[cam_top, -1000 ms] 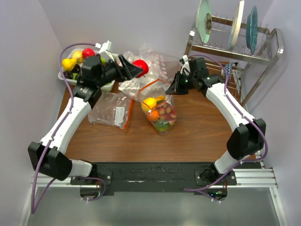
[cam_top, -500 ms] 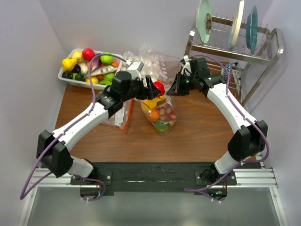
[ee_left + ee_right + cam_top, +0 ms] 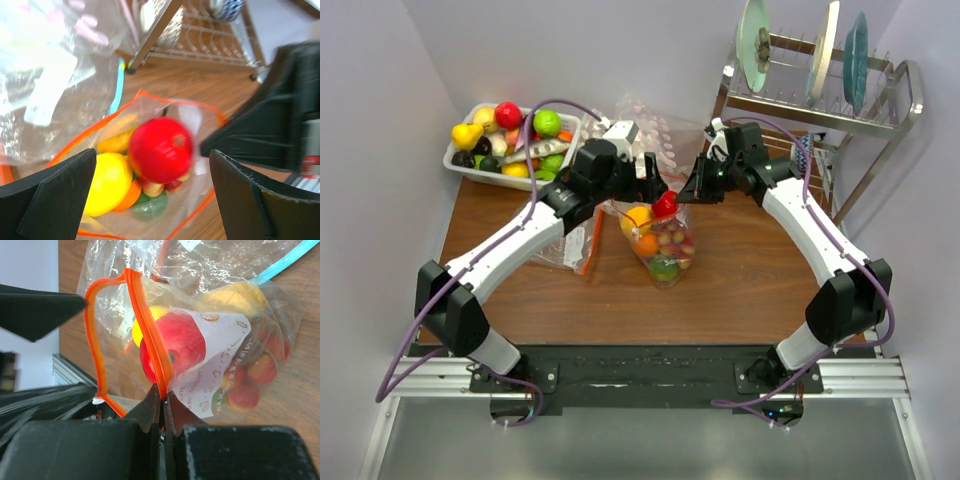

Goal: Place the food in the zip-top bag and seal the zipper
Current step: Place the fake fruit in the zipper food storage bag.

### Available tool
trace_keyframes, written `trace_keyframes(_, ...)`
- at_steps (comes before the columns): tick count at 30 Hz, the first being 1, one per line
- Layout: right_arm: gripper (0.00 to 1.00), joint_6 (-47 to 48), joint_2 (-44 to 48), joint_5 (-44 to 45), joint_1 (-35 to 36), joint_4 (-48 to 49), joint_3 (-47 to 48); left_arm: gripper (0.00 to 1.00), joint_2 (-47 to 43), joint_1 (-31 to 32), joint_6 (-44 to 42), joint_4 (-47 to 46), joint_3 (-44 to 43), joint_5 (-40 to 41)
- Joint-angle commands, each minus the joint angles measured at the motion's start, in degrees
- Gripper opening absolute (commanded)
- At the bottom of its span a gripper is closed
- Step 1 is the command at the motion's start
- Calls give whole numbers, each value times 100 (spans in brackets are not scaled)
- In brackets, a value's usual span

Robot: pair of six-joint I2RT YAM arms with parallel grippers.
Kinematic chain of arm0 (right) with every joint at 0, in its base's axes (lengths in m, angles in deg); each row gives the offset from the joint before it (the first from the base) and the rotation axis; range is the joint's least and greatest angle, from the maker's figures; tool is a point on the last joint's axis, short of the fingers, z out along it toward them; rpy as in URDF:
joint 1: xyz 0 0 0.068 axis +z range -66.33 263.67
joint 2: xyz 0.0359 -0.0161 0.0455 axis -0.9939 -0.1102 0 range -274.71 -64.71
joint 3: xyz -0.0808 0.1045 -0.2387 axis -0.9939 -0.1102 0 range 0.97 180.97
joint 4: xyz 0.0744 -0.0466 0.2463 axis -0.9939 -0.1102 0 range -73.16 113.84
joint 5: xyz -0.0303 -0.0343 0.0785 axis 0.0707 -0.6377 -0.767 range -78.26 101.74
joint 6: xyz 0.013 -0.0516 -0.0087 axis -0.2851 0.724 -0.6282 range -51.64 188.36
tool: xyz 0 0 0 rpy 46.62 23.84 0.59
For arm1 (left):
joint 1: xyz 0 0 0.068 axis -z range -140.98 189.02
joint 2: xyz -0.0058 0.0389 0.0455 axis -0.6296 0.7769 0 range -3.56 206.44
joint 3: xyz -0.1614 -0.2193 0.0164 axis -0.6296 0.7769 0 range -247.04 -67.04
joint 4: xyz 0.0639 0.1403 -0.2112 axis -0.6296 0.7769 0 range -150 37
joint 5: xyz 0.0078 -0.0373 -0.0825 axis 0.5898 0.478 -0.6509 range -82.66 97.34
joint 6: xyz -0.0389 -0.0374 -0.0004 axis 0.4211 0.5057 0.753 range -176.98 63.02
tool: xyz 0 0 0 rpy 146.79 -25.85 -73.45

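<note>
The zip-top bag (image 3: pixel 663 248) stands upright mid-table, mouth open, holding a lemon (image 3: pixel 106 183), an orange, a green lime and red grapes (image 3: pixel 250 375). My right gripper (image 3: pixel 693 188) is shut on the orange-red zipper (image 3: pixel 150 335), pinching the rim at the bag's right side (image 3: pixel 162 396). Directly over the mouth hovers my left gripper (image 3: pixel 655 187), open wide. The red apple (image 3: pixel 160 150) is loose between its spread fingers (image 3: pixel 55 200), touching neither, at the bag's opening. Through the plastic the apple (image 3: pixel 175 347) shows just inside the rim.
A white bin (image 3: pixel 457 166) of toy fruits sits at the back left. Spare clear bags lie left of the open bag (image 3: pixel 555 235) and behind it (image 3: pixel 645 125), one with a teal strip (image 3: pixel 118 85). A dish rack (image 3: pixel 820 95) with plates stands back right.
My left arm swung right from the bin side, carrying the apple over the bag. Its jaws then opened and the apple dropped to the bag's mouth. The right gripper kept its hold.
</note>
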State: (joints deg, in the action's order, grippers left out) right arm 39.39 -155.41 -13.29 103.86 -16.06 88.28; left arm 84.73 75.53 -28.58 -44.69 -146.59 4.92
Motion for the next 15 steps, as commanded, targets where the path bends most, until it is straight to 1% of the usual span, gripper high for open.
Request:
trace_keyframes(1, 0, 85, 210, -28, -6, 9, 225, 100, -49, 23, -273, 454, -807, -215)
trace_keyframes(4, 0, 85, 210, -10, -14, 26, 208, 100, -58, -12, -527, 911, -1185, -111)
trace_keyframes(5, 0, 85, 219, -19, -6, 26, 199, 100, -40, -65, -581, 1147, -1360, 47)
trace_keyframes(6, 0, 85, 219, -10, -14, 52, 173, 100, -23, -144, -616, 1263, -1431, 74)
trace_keyframes(7, 0, 93, 228, -27, -6, 61, 164, 100, -5, -353, -651, 1342, -1467, 66)
trace_keyframes(10, 0, 76, 280, -28, -6, 88, 120, 100, -49, -636, -687, 1518, -1406, -66)
trace_keyframes(14, 0, 85, 307, -27, -6, 62, 85, 100, -128, -645, -819, 1606, -1055, -101)
trace_keyframes(15, 0, 76, 316, -28, -6, 61, 85, 98, -137, -645, -854, 1624, -976, -84)
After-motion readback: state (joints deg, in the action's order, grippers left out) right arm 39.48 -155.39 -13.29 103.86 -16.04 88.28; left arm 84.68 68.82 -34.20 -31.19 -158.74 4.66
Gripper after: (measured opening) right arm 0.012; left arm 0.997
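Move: The fruit tray lies about 30 cm to the left hand's left, 11 cm farther out and 18 cm below its wide-open, empty fingers. The red fruit, already in the bag, sits roughly 3 cm back, 2 cm right and 7 cm below that hand, the yellow fruit 6 cm back, 3 cm left and 9 cm down. From the right hand, the tray is some 36 cm left, 13 cm ahead and 16 cm down. Left hand rises 6 cm off the bag, then swings left towards the tray; right keeps pinching the rim. ##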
